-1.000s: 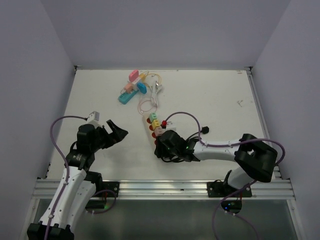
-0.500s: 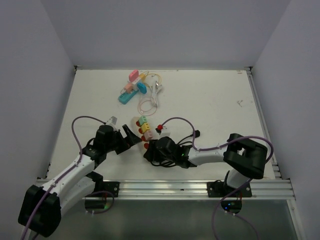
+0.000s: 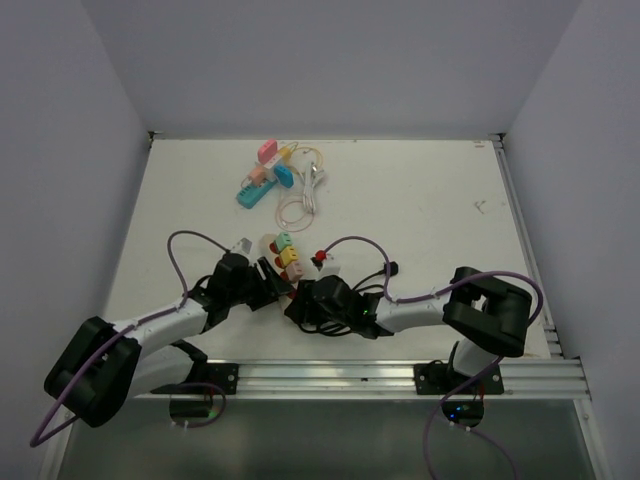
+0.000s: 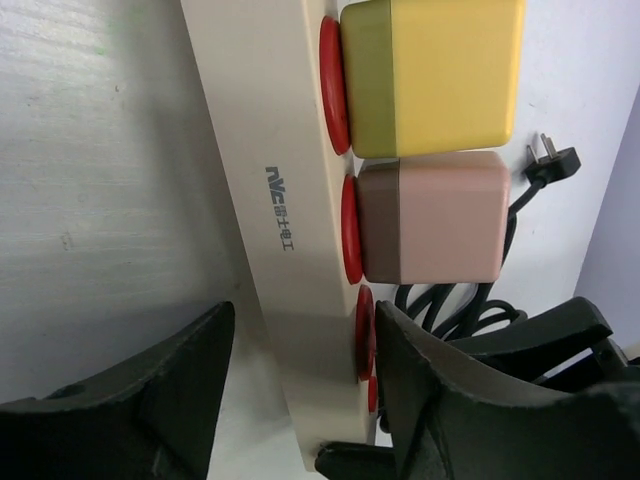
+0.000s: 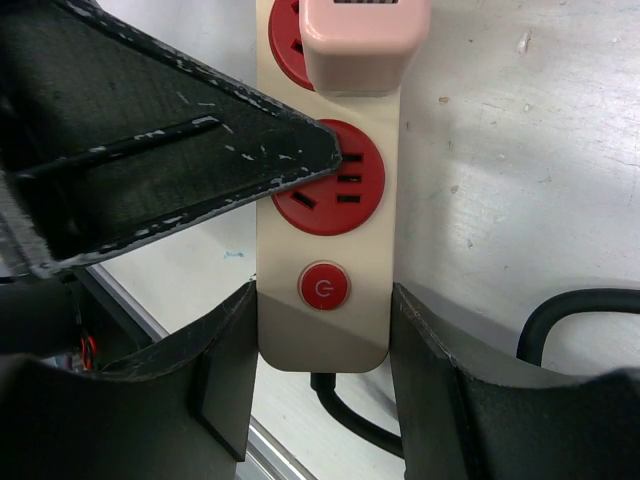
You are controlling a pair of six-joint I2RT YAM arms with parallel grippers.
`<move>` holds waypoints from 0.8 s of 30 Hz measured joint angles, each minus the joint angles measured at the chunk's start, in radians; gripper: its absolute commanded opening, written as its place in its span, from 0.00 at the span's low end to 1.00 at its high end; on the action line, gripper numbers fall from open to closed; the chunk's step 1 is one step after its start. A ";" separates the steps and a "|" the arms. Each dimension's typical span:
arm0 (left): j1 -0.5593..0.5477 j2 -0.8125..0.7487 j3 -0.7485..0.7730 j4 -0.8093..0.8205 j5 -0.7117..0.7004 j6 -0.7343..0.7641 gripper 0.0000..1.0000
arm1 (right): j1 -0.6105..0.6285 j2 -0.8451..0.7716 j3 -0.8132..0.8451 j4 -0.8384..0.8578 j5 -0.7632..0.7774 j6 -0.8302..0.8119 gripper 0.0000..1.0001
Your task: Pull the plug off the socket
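Observation:
A cream power strip (image 3: 272, 247) with red sockets lies in front of the arms. A green plug (image 3: 285, 240), a yellow plug (image 3: 291, 256) and a pink plug (image 3: 297, 271) sit in it. My right gripper (image 5: 322, 330) is shut on the strip's switch end (image 5: 325, 250), just below an empty red socket. My left gripper (image 4: 300, 340) is open and straddles the strip (image 4: 270, 200) next to the pink plug (image 4: 430, 215), below the yellow plug (image 4: 430, 75). One left finger (image 5: 170, 170) crosses the empty socket in the right wrist view. The pink plug (image 5: 360, 45) stands just beyond it.
The strip's black cable loops on the table to its loose black plug (image 3: 393, 268), also in the left wrist view (image 4: 552, 160). Coloured adapters (image 3: 265, 175) and a coiled white cable (image 3: 305, 195) lie at the back. An aluminium rail (image 3: 330, 375) runs along the near edge.
My left arm has swung down and right until its open fingers straddle the strip. My right gripper has shifted the strip leftward, still holding it.

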 measured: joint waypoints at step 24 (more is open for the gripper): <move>-0.012 0.027 -0.059 0.154 0.005 -0.027 0.00 | 0.005 -0.154 -0.021 -0.072 -0.019 -0.054 0.97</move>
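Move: Between the left hand's open fingers, about 1 cm to its right, is the socket strip's bare outlet; the pink plug stands some 4 cm ahead of that hand, 1 cm right and 3 cm up, with the yellow plug about 4 cm beyond the pink one. The right hand still holds the strip's near end by the power button; from it the pink plug lies about 7 cm ahead, 1 cm left and 3 cm up, the yellow one some 11 cm ahead, 2 cm left. Closing on the strip from both sides at the bare outlet, the left fingers pinch it with a shift of barely 1 cm to the right, then keep that grip. Only once they have it does the right hand open wide, let go of the near end and rise nearly 4 cm straight off it, ending about 1 cm back and right. ##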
